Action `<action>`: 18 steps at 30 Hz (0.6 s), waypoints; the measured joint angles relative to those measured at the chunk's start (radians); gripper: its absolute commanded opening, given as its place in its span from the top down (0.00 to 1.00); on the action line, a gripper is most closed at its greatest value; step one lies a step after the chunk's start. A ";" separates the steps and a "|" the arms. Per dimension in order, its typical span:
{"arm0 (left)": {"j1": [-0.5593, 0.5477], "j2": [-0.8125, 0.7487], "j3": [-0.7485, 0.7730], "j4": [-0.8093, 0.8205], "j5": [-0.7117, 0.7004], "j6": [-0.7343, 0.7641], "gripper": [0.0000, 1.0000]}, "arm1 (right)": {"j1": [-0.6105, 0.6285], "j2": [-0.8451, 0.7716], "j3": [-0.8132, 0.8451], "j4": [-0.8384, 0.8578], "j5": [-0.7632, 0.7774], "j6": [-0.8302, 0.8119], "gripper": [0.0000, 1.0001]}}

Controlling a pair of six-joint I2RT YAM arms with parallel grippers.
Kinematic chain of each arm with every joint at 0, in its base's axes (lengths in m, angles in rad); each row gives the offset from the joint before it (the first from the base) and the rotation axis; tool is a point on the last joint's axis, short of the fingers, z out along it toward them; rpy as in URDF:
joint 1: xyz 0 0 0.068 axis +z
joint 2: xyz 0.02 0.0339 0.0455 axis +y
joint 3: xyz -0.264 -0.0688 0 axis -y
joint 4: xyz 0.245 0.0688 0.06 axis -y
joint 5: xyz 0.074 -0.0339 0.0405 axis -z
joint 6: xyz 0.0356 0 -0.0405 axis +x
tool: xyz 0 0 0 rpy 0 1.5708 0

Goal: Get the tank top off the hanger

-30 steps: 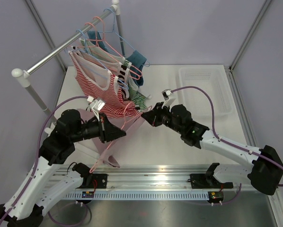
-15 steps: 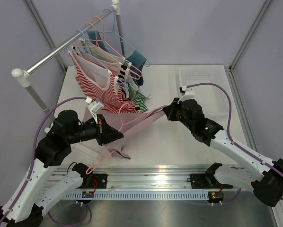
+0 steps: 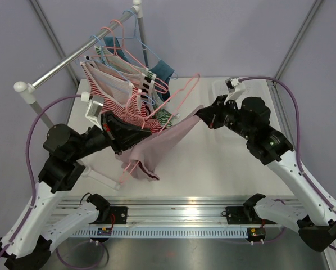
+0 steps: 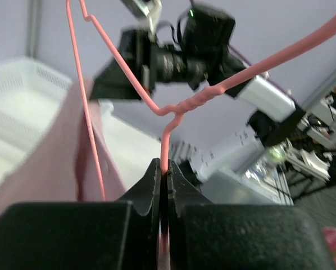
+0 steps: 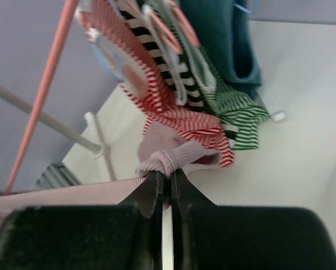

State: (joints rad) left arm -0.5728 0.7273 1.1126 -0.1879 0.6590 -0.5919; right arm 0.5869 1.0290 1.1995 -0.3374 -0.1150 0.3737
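The pale pink tank top (image 3: 162,143) hangs stretched in the air between my two grippers, still draped over the pink wire hanger (image 3: 182,95). My left gripper (image 3: 145,130) is shut on the hanger's neck (image 4: 166,149), just below the twist. My right gripper (image 3: 203,117) is shut on a bunched strap of the tank top (image 5: 176,158) and holds it up to the right of the hanger. In the right wrist view one hanger arm (image 5: 44,95) runs up the left side. Pink cloth (image 4: 44,163) fills the left of the left wrist view.
A clothes rail (image 3: 61,67) at the back left carries several other hangers with red-striped (image 3: 109,95), green-striped (image 5: 235,112) and teal (image 5: 224,34) garments, close behind both grippers. A white basket (image 4: 16,90) sits at the back right, under the right arm.
The right gripper closed on the strap and pulled it up and away to the back right. The left gripper lifted the hanger up and back, so the tank top is now stretched off the table.
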 measured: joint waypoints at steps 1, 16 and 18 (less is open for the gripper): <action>-0.009 0.016 0.000 0.056 -0.028 0.000 1.00 | 0.000 -0.002 0.017 -0.009 -0.032 -0.001 1.00; -0.222 0.245 0.106 0.347 -0.561 0.294 1.00 | -0.003 -0.067 0.200 -0.162 -0.384 -0.066 1.00; -0.235 0.193 0.106 0.302 -0.626 0.309 1.00 | -0.003 -0.080 0.088 -0.152 -0.381 -0.057 1.00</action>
State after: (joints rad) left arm -0.8082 0.9207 1.2182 0.1143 0.0330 -0.2825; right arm 0.5842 0.9489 1.2873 -0.4892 -0.4957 0.3164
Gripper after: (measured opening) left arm 0.024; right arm 0.040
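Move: The left hand already grips the hanger's neck. The tank top, still caught on one shoulder of the hanger, has its middle about 5 cm to that hand's right, level ahead and some 9 cm below. The red-striped top on the rack hangs about 14 cm ahead, 10 cm left and 20 cm below. The right hand already pinches an end of the tank top, whose middle lies some 11 cm back, 11 cm left and 8 cm lower; the white basket is about 15 cm ahead, 22 cm right and 33 cm below it. Both grips hold while hanger and cloth are drawn apart. The left hand carries the hanger forward about 9 cm and up some 7, swinging right and then back left as it turns counter-clockwise and its fingers tip upward. The right hand hauls the tank top back about 8 cm, rising some 11 cm before dropping most of that again, and turns counter-clockwise about 20 degrees. ##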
